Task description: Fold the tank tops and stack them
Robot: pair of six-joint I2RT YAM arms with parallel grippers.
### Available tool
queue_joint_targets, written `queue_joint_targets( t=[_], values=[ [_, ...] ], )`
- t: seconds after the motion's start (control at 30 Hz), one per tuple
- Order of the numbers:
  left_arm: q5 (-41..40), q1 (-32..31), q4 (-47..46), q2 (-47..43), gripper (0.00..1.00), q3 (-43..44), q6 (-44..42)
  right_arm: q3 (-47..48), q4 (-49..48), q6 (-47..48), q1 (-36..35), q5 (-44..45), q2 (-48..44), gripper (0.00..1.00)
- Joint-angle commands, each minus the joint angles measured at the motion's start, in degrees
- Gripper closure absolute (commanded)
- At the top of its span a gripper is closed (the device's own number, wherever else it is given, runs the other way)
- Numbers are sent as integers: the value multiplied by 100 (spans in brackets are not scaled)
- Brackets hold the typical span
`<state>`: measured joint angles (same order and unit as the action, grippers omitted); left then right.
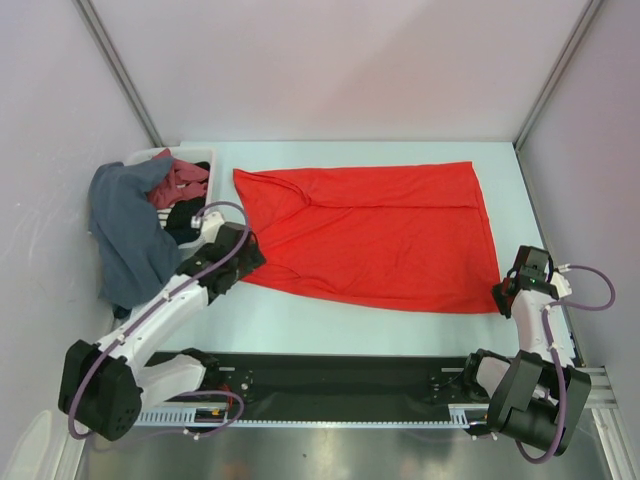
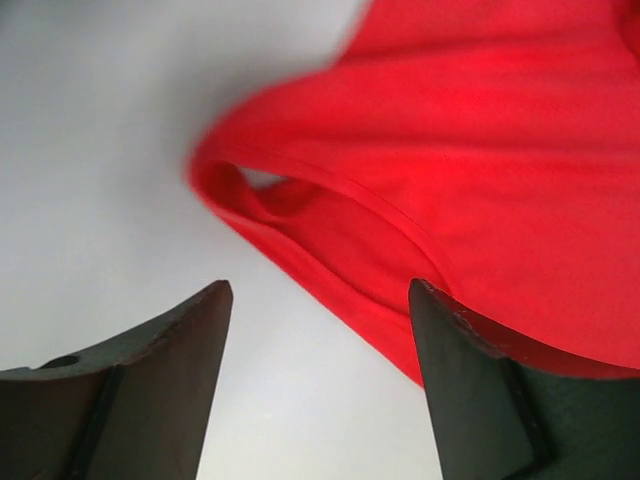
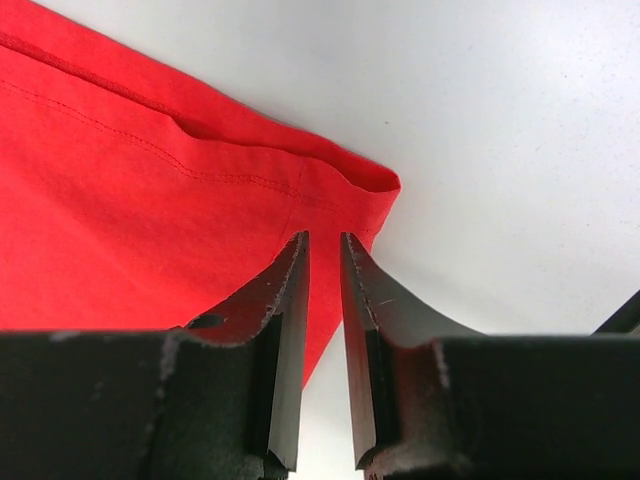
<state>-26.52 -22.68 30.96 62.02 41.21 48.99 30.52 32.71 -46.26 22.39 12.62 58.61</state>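
The red tank top (image 1: 370, 235) lies spread flat across the middle of the table, straps to the left and hem to the right. My left gripper (image 1: 243, 256) is open and empty at its near left edge; in the left wrist view (image 2: 318, 285) a strap loop of the red top (image 2: 480, 150) lies just ahead of the fingers. My right gripper (image 1: 503, 295) is at the top's near right hem corner. In the right wrist view (image 3: 324, 236) its jaws stand almost together with nothing between them, over that corner (image 3: 120, 220). A dark cloth with maroon parts (image 1: 180, 200) lies in the basket; it may be the navy top.
A white plastic basket (image 1: 195, 155) stands at the far left with a grey-blue garment (image 1: 125, 235) draped over its near side onto the table. Walls close the table at the left, back and right. A black rail (image 1: 330, 380) runs along the near edge.
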Motion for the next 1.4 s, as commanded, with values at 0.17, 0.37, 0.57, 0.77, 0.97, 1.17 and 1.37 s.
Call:
queue_joint_targets(
  t=[0.17,0.37,0.57,0.77,0.97,1.17,1.37],
  values=[
    [1149,-1237,-1180,872,30,422,-162,-73,-19,38,28,-58,-122,78],
    [1272,-1748,-1180,1988,39,1213,-495,-64,-19,64,28,-93,-148,78],
    [1553,-1775,-1163,2973,46,1653,-865,-73,-45,64,37,-190,-166,78],
    [1739,-1977,-1268,3009,55,1487,-918,-73,-37,91,46,-181,-201,78],
    [1642,-2232,-1224,2833,56,1100,-874,-117,-89,91,55,-225,-175,78],
    [1325,-2232,-1066,2956,47,1029,-918,-126,-107,100,63,-269,-192,78],
    [1097,-2232,-970,2921,55,1108,-988,-117,-107,108,63,-287,-227,78]
  ],
)
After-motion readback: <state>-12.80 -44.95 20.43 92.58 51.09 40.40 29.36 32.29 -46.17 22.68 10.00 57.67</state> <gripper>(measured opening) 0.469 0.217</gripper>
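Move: The place on the red tank top's near edge that the left hand goes for lies about 17 cm to its right, 2 cm back and 10 cm below. The top's near left corner is some 8 cm ahead and 5 cm left, also about 10 cm down; the white bin stands roughly 25 cm ahead and 18 cm left. From the right hand that near-edge place lies about 46 cm left, 4 cm ahead and 3 cm below. Rightward some 18 cm, the left hand sweeps over the red tank top's near side, first almost level, then sinking about 8 cm and easing slightly back onto the near edge. The wrist turns clockwise about 35 degrees and tips farther down while the open fingers narrow to about half, ending astride the edge's loose layers without closing on them. ##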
